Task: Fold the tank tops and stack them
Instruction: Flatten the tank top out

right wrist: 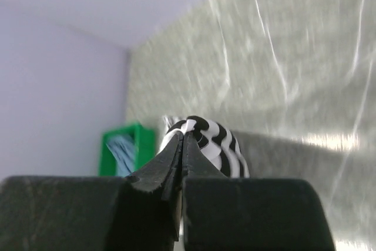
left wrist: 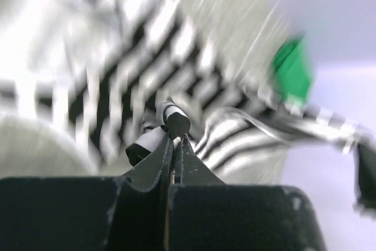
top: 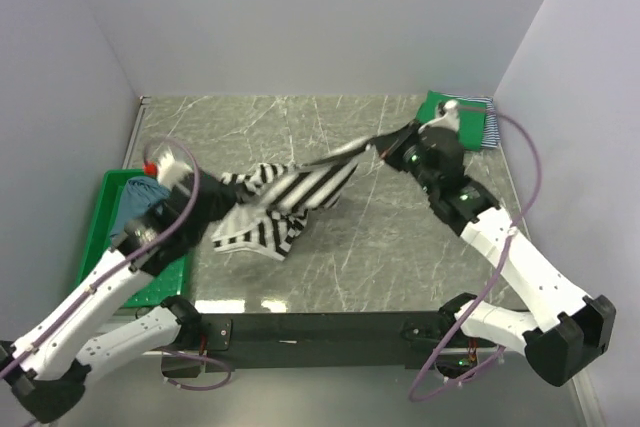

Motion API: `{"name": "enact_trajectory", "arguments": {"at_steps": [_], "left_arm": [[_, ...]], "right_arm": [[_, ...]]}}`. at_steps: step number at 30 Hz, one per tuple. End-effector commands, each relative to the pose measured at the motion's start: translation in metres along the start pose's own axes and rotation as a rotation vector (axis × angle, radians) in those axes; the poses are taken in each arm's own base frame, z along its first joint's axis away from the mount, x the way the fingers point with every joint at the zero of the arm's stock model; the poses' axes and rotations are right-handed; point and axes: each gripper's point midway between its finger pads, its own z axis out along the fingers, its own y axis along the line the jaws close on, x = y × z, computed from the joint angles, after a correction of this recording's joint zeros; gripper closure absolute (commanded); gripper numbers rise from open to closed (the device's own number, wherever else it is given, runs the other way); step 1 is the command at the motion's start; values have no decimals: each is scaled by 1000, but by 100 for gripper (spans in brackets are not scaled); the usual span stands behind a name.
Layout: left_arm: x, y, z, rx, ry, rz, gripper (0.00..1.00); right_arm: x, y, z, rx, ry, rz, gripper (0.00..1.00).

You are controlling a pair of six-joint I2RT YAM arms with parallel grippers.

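The bold black-white striped tank top (top: 290,197) hangs stretched above the table between both grippers. My left gripper (top: 218,195) is shut on its left end; in the left wrist view the left gripper (left wrist: 174,136) pinches a fold of the striped tank top (left wrist: 147,69). My right gripper (top: 383,150) is shut on a strap end at the right. In the right wrist view the right gripper (right wrist: 185,136) clamps the bunched striped tank top (right wrist: 220,145). A folded green top (top: 437,107) lies on a thin-striped top (top: 482,129) at the back right. A dusty blue top (top: 140,197) lies in the bin.
A rigid green plastic bin (top: 100,232) stands at the left edge of the marble table (top: 400,247), under my left arm. White walls close in the back and both sides. The bin (right wrist: 136,139) also shows far off in the right wrist view.
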Motion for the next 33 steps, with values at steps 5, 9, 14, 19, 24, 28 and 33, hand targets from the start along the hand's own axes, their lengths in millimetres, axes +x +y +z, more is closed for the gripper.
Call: {"name": "enact_trajectory", "arguments": {"at_steps": [5,9,14,19,24,28,33], "left_arm": [[-155,-130,0,211,-311,69,100],[-235,-193,26,323,-389,58,100],[-281,-255,50,464,-406,112,99],[-304,-283,37,542,-439,140,100],[-294,-268,13,552,-454,162,99],[-255,-215,38,465,-357,143,100],[-188,-144,49,396,-204,61,100]], "right_arm": [[-120,52,-2,-101,-227,-96,100],[-184,100,13,-233,-327,-132,100],[-250,149,27,-331,-431,-182,100],[-283,171,24,-376,-469,-235,100],[-271,153,22,-342,-432,-242,100],[-238,114,4,-277,-404,-216,100],[-131,2,23,-107,-189,-107,100]]}}
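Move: Both hands already grip the striped tank top, which stretches between them. The middle of its bunched body lies some 8 cm ahead of the left hand, 6 cm to its right and about 19 cm below; from the right hand that is about 25 cm left, 2 cm back and 24 cm down. The green basket is some 28 cm left of the left hand and 2 cm farther out; the folded green top lies 25 cm ahead and 24 cm right of the right hand. Fingers shut, both hands keep their pinch on the striped tank top and swing it up and forward towards the far edge of the table, rising about 26 cm each, the left reaching farther forward than the right, while they spread apart and tip upward some 30 degrees. Then both draw back towards the bases and sink, the right faster, its wrist starting to tip down again. ##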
